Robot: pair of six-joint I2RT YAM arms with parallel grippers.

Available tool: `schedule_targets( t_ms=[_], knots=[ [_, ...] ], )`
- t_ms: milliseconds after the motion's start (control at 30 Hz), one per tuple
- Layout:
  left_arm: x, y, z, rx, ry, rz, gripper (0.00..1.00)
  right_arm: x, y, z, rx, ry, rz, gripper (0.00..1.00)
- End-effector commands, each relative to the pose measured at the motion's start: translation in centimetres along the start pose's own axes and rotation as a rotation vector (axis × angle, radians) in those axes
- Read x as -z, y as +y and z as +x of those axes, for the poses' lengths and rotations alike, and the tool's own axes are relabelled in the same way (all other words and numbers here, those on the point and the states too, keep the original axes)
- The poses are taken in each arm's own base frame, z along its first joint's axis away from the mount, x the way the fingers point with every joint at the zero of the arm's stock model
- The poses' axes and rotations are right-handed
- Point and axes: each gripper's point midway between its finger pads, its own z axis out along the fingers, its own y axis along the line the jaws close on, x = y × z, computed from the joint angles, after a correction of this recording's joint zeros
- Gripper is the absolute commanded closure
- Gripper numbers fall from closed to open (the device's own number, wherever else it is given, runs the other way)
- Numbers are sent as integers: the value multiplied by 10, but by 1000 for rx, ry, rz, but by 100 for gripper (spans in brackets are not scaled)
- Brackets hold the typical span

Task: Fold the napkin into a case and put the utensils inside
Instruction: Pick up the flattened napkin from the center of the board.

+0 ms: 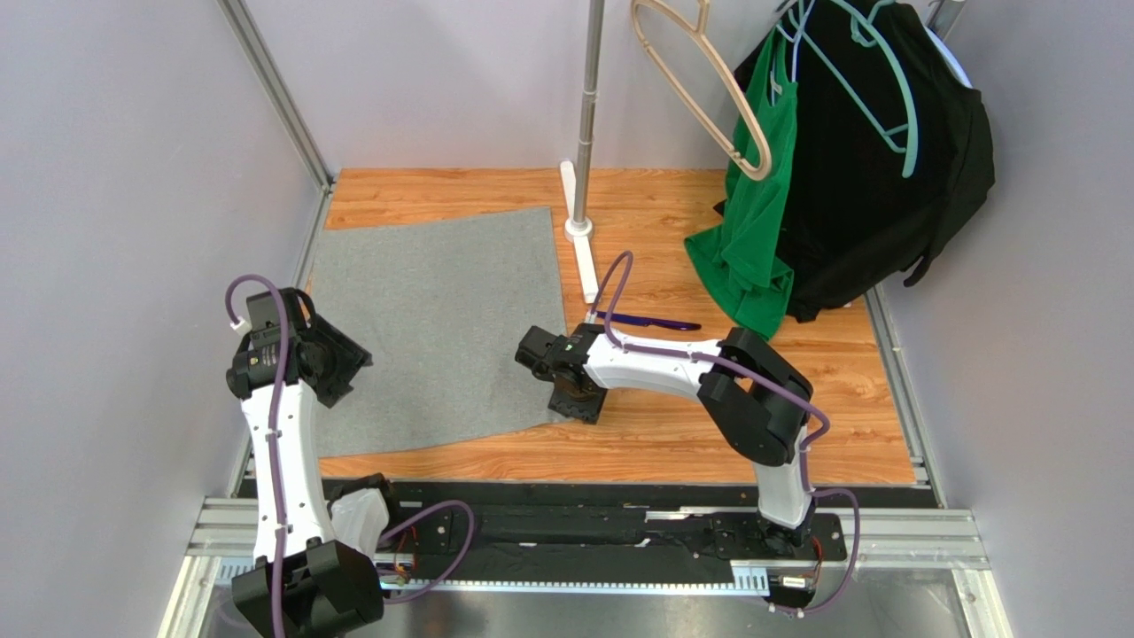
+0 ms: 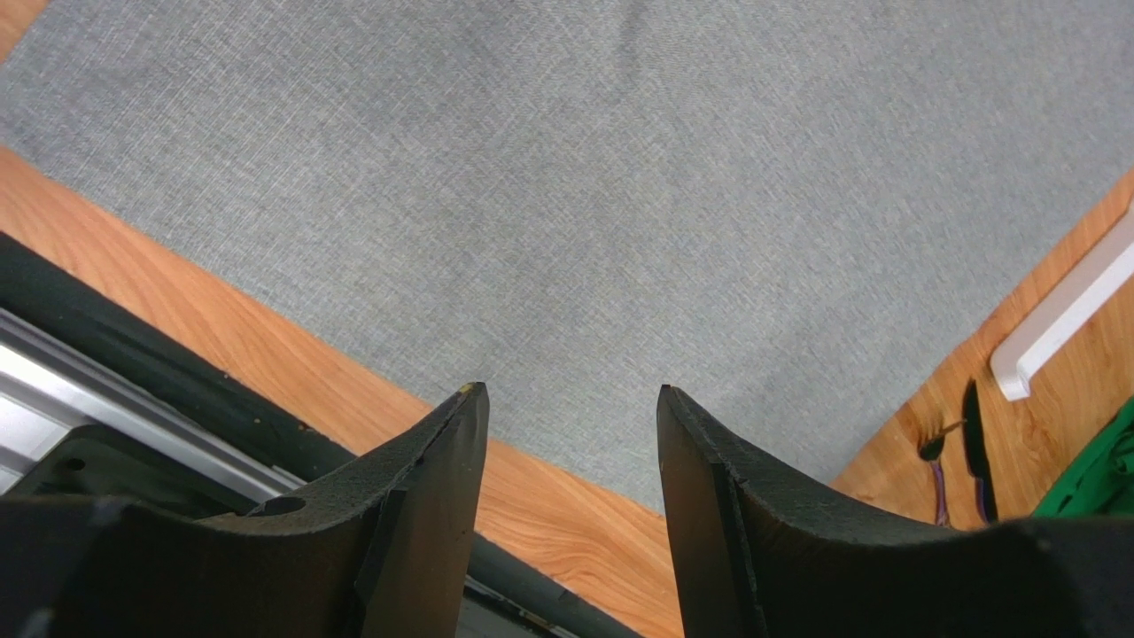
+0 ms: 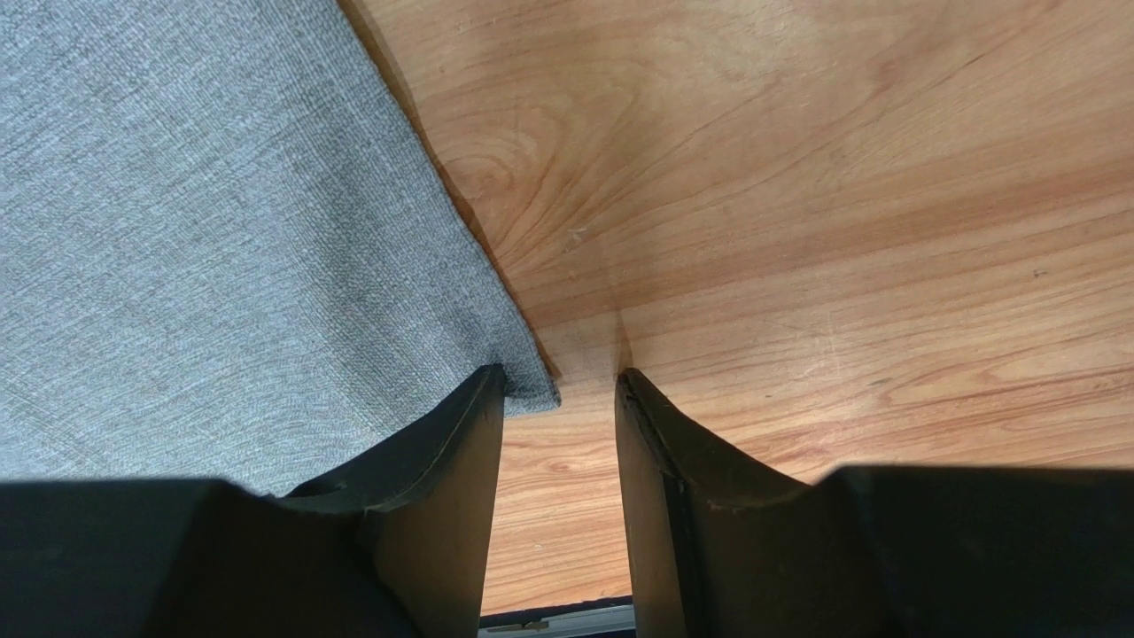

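The grey napkin [image 1: 426, 319] lies flat and unfolded on the left half of the wooden table. My left gripper [image 1: 344, 366] hangs open above the napkin's near left edge [image 2: 639, 200], with nothing between its fingers [image 2: 572, 392]. My right gripper [image 1: 579, 402] stands at the napkin's near right corner [image 3: 200, 239]. Its jaws are narrowly open [image 3: 559, 379]: the left fingertip rests on the cloth corner and the right one stands over bare wood. The dark purple utensil [image 1: 646, 322] lies on the wood behind the right arm. Both utensils [image 2: 976, 445] show small in the left wrist view.
A clothes rack pole on a white foot [image 1: 582, 226] stands just right of the napkin, by its far right corner. A green garment [image 1: 752, 239] and a black garment [image 1: 879, 160] hang at the back right. A black rail [image 1: 599, 499] runs along the table's near edge, with grey walls on both sides.
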Motion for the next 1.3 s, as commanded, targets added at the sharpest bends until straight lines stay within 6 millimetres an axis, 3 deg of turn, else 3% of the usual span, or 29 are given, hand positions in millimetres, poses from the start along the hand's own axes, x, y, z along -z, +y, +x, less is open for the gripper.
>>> schedule_targets(
  t_ms=[0,300,467,633,733,767,833,867,1000,1167,1200,1267],
  knots=[
    [5,5,-9,0,-35,-39,41,0,11,-2,-46,-30,-9,60],
    [13,1,-12,-4,-61,-14,41,8,9,-8,-39,-89,-11,65],
    [12,-3,-10,6,-34,0,40,3,8,-6,-56,-87,4,78],
    [-2,5,0,2,49,-50,39,2,12,-23,-47,-128,-36,100],
    [-15,9,13,18,129,-73,37,4,25,-34,31,-137,-112,100],
    [-17,11,17,26,147,-81,37,10,38,-40,42,-152,-175,100],
    [-24,20,22,67,168,-112,38,9,40,-46,134,-167,-218,100],
    [-25,22,23,102,175,-121,38,22,60,-55,143,-198,-324,100],
    [-26,32,17,199,143,-143,40,41,84,-73,278,-257,-511,100],
    [-28,37,22,288,149,-165,41,58,109,-118,376,-353,-606,100],
    [-29,40,26,300,158,-179,41,70,119,-127,394,-378,-638,100],
    [-31,47,35,348,167,-207,38,70,122,-141,428,-415,-624,100]
  ],
)
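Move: The napkin's near right corner lies almost between the right fingertips, about 1 cm left and 1 cm below the hand point. From that hand, the fork is some 11 cm ahead and 9 cm right, and the knife about 14 cm ahead and 10 cm right. For the left hand, hanging high over the cloth, that same corner is roughly 33 cm right, 2 cm back and 15 cm below. Right fingers pinch the napkin's near right corner, then carry it some 10 cm forward, rising; left hand sinks. ##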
